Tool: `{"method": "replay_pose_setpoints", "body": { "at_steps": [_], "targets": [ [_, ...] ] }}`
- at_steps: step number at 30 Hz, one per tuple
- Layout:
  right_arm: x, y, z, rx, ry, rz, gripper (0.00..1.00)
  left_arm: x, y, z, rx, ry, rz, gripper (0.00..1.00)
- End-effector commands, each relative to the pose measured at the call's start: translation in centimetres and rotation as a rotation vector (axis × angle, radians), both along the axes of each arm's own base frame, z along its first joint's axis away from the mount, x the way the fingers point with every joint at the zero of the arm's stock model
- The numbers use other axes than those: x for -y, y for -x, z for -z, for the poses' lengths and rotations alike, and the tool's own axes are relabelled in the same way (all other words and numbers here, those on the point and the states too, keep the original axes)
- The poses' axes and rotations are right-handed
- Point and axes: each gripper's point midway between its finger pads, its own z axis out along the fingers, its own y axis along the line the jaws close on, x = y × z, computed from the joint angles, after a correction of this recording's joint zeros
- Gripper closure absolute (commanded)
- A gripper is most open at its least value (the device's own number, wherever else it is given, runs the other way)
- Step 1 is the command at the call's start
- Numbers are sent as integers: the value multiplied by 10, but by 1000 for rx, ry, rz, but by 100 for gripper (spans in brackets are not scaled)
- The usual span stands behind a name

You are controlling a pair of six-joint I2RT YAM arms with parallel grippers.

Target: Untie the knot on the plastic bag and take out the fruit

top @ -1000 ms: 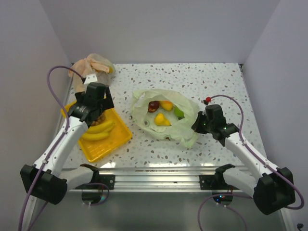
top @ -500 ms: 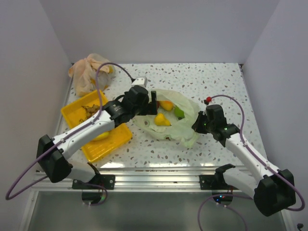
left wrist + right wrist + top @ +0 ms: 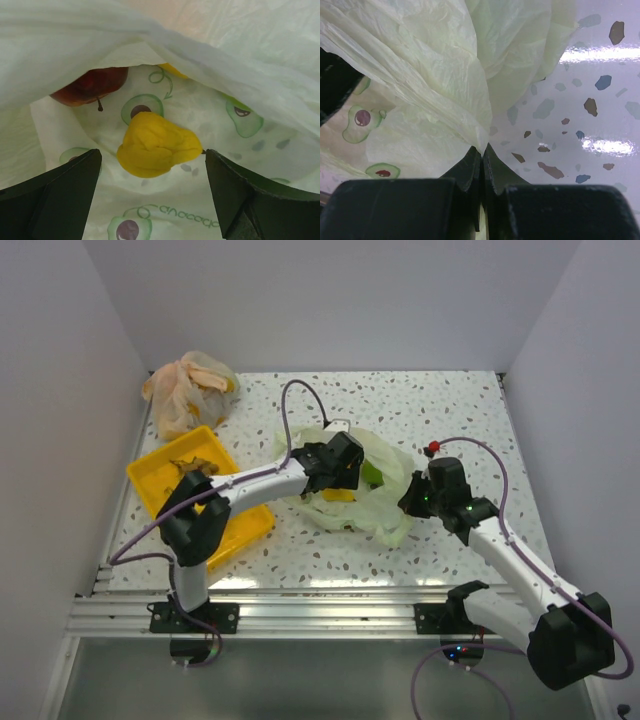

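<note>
The pale green plastic bag [image 3: 385, 508] lies open in the middle of the table. My left gripper [image 3: 340, 468] is down in its mouth, open. In the left wrist view its fingers [image 3: 60, 195] stand wide on either side of a yellow fruit [image 3: 157, 144] without touching it. A dark red apple [image 3: 90, 86] lies behind, half under the bag's fold [image 3: 210, 55]. A green fruit [image 3: 372, 476] shows beside the gripper. My right gripper [image 3: 482, 150] is shut on the bag's right edge [image 3: 445, 75], also seen in the top view [image 3: 412, 498].
A yellow tray [image 3: 150, 485] at the left holds a cluster of brown fruits [image 3: 190, 466]; my left arm crosses over it. An orange-beige plastic bag [image 3: 185, 390] sits at the back left corner. White walls close in the table on three sides.
My left arm has swung from over the yellow tray to the right and into the bag's mouth. The right gripper has kept its hold on the bag's edge.
</note>
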Motion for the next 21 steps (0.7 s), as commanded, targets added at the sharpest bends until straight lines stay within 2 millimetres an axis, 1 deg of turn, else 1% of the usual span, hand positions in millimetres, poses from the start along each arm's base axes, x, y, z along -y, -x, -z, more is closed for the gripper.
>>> {"method": "replay_pose_setpoints", "body": {
  "at_steps": [1, 2, 3, 5, 6, 8, 10, 11, 12, 13, 14, 15, 16, 17, 18, 20, 21],
  "targets": [
    [-4, -3, -11, 37, -33, -6, 100, 8, -22, -8, 70, 1, -40, 9],
    [-4, -2, -10, 36, -33, -6, 100, 9, -22, -2, 62, -5, -35, 9],
    [-4, -2, -9, 34, -33, -7, 100, 10, -21, 12, 42, -24, -32, 9],
    [-4, -1, -9, 34, -34, -6, 100, 9, -19, 26, 18, -48, -34, 9],
    [-4, -2, -8, 34, -34, -6, 100, 6, -19, 36, 2, -68, -37, 10],
    [-4, -2, -8, 33, -36, -6, 100, 6, -19, 42, 0, -66, -48, 12],
    [-4, -2, -8, 36, -36, -5, 100, 5, -16, 45, -7, -58, -44, 18],
    [-4, -1, -8, 35, -36, -5, 100, 6, -15, 45, -7, -54, -41, 28],
    [-3, -1, -8, 37, -33, -4, 100, 6, -15, 40, -3, -44, -41, 32],
    [-3, -1, -7, 34, -34, -4, 100, 7, -14, 36, 3, -38, -36, 38],
    [-3, -1, -8, 36, -33, -1, 100, 6, -15, 32, 9, -33, -34, 48],
    [-3, -1, -8, 37, -34, -3, 100, 6, -13, 24, 20, -22, -34, 53],
    [-3, -1, -8, 34, -32, -1, 100, 4, -14, 19, 27, -20, -35, 56],
    [-3, -1, -7, 34, -32, -1, 100, 3, -13, 15, 32, -16, -33, 62],
    [-3, -1, -7, 33, -32, -1, 100, 2, -12, 6, 43, -8, -32, 63],
    [-2, -1, -8, 35, -31, 0, 100, -2, -9, -2, 44, -8, -31, 68],
    [-2, -1, -7, 33, -28, 0, 100, -3, -8, -13, 56, 5, -32, 69]
  ]
}}
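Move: The yellow pear lies in the open bag almost straight under the left hand, about 6 cm down and 1 cm ahead. Around it, at about the same depth, the red apple is some 8 cm ahead and 4 cm left of the hand, another yellow fruit about 9 cm ahead and 2 cm right, and the green fruit roughly 4 cm ahead and 8 cm right. From the right hand the pear lies some 15 cm left, 4 cm forward and 6 cm lower. The left fingers pinch the yellow pear from both sides: the hand drops about 5.5 cm straight down into the bag, wide open, shuts around the pear's thick end, then starts back up by some 2 cm with its grip kept. The right hand stays in place, still holding the bag's right rim shut in its fingers. ##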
